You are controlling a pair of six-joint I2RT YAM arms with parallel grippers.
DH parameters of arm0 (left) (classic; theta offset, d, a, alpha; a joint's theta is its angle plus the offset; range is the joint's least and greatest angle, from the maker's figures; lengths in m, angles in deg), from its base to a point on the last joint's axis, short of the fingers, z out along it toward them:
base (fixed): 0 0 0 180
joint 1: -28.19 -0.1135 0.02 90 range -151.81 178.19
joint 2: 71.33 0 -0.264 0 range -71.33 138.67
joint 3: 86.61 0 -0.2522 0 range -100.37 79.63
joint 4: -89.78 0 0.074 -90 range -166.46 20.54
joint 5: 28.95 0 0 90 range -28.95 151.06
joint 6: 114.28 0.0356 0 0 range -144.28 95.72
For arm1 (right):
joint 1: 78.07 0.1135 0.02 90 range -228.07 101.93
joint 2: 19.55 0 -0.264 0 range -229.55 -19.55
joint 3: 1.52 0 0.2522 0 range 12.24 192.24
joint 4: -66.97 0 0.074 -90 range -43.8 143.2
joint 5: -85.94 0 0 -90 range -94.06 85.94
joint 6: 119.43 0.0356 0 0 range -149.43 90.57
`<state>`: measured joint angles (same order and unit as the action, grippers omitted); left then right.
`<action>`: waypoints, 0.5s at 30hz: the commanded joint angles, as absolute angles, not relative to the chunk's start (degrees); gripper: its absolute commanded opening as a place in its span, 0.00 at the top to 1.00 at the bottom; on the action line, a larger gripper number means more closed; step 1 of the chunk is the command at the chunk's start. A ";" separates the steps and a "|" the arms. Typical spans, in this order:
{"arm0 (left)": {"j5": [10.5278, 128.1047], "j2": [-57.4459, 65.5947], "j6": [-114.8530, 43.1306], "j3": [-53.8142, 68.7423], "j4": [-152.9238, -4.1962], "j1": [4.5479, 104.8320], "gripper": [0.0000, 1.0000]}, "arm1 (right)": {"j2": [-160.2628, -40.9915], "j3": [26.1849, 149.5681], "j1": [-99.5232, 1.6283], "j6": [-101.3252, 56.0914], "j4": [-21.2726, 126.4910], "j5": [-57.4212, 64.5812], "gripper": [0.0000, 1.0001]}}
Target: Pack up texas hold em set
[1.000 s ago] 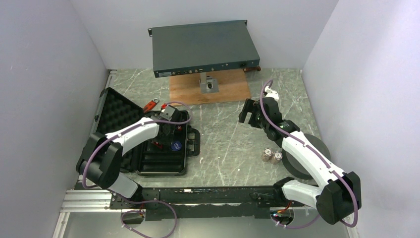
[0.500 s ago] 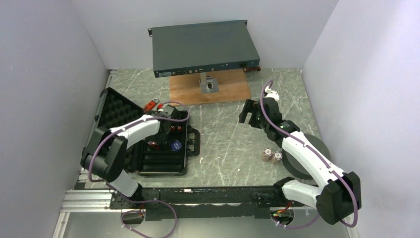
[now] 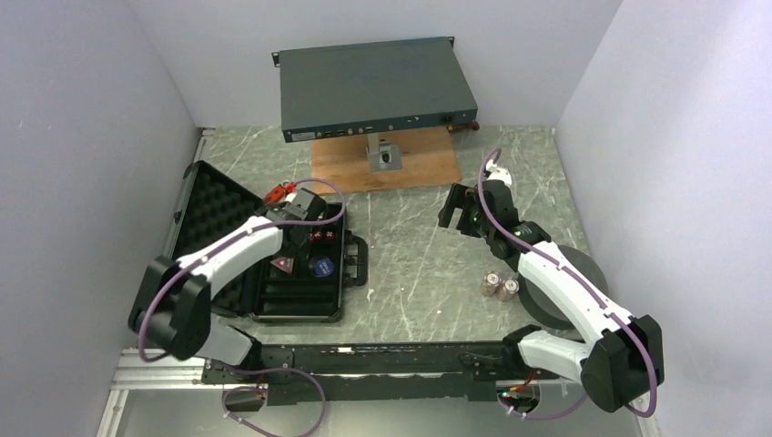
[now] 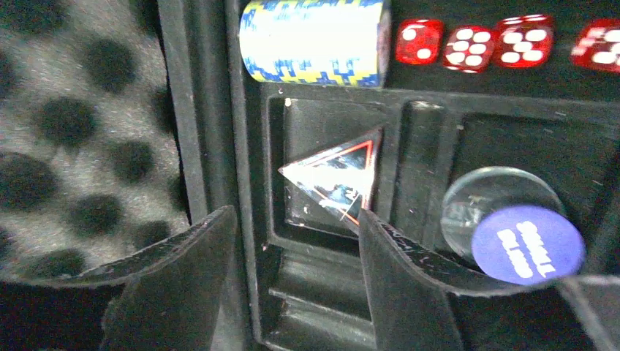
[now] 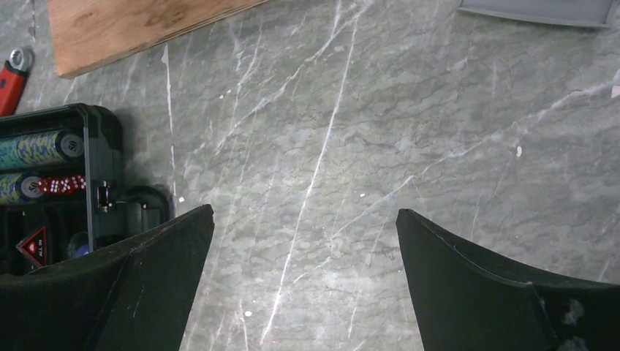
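Observation:
The black case (image 3: 273, 305) lies open at the left, its egg-crate foam lid (image 3: 208, 208) leaning back. In its tray lie a chip stack (image 4: 314, 40), red dice (image 4: 471, 40), the red triangle marker (image 4: 333, 183) and the blue disc (image 4: 528, 243). My left gripper (image 4: 296, 219) hovers open just short of the triangle marker, nothing between its fingers. From above, the left gripper (image 3: 308, 218) is over the tray's far end. Two small shakers stand on the table at the right. My right gripper (image 5: 305, 219) hangs open over bare marble, right of the case (image 5: 95, 146).
The big grey rack unit (image 3: 373, 86) stands on a post over a wooden board (image 3: 387, 168) at the back. A red-handled tool (image 3: 278, 193) lies behind the case. A dark round disc (image 3: 573, 273) sits under the right arm. Walls close in on both sides.
My left gripper has drawn back toward the case's far end, and the red triangle marker now lies flat and uncovered in the tray. The right arm has stayed put.

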<state>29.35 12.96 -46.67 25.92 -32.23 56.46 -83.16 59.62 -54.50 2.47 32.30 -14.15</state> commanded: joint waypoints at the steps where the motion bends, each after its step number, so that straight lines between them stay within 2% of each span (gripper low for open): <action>1: 32.88 4.71 -43.81 23.82 -32.39 58.23 0.30 | -82.72 60.77 -54.78 1.77 33.75 -13.41 0.00; 9: 34.27 -4.56 -38.29 20.12 -29.33 59.91 0.01 | -82.95 62.17 -54.72 1.78 32.13 -12.60 0.00; 15: 34.27 -9.79 -34.86 20.93 -31.19 60.31 0.00 | -83.14 62.62 -54.70 1.60 30.04 -11.53 0.00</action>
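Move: The ALL IN triangle already lies in its well in the open case, about 4 cm below the left gripper, some 2 cm ahead and 1 cm to its right. The blue SMALL BLIND button sits about 8 cm to the right of the triangle, the red dice 6 cm ahead and 6 cm right of it, the single chip stack 6 cm beyond it. From the right gripper, the triangle is some 39 cm left, 2 cm back and 13 cm down. Bring the left gripper, already empty, up and away from the ALL IN triangle and out of the case by about 10 cm, letting it drift a little to the right over the tray. On the way spread the part-open fingers to full width, swing their tips some 15 degrees up and forward, and turn the wrist slightly clockwise. ##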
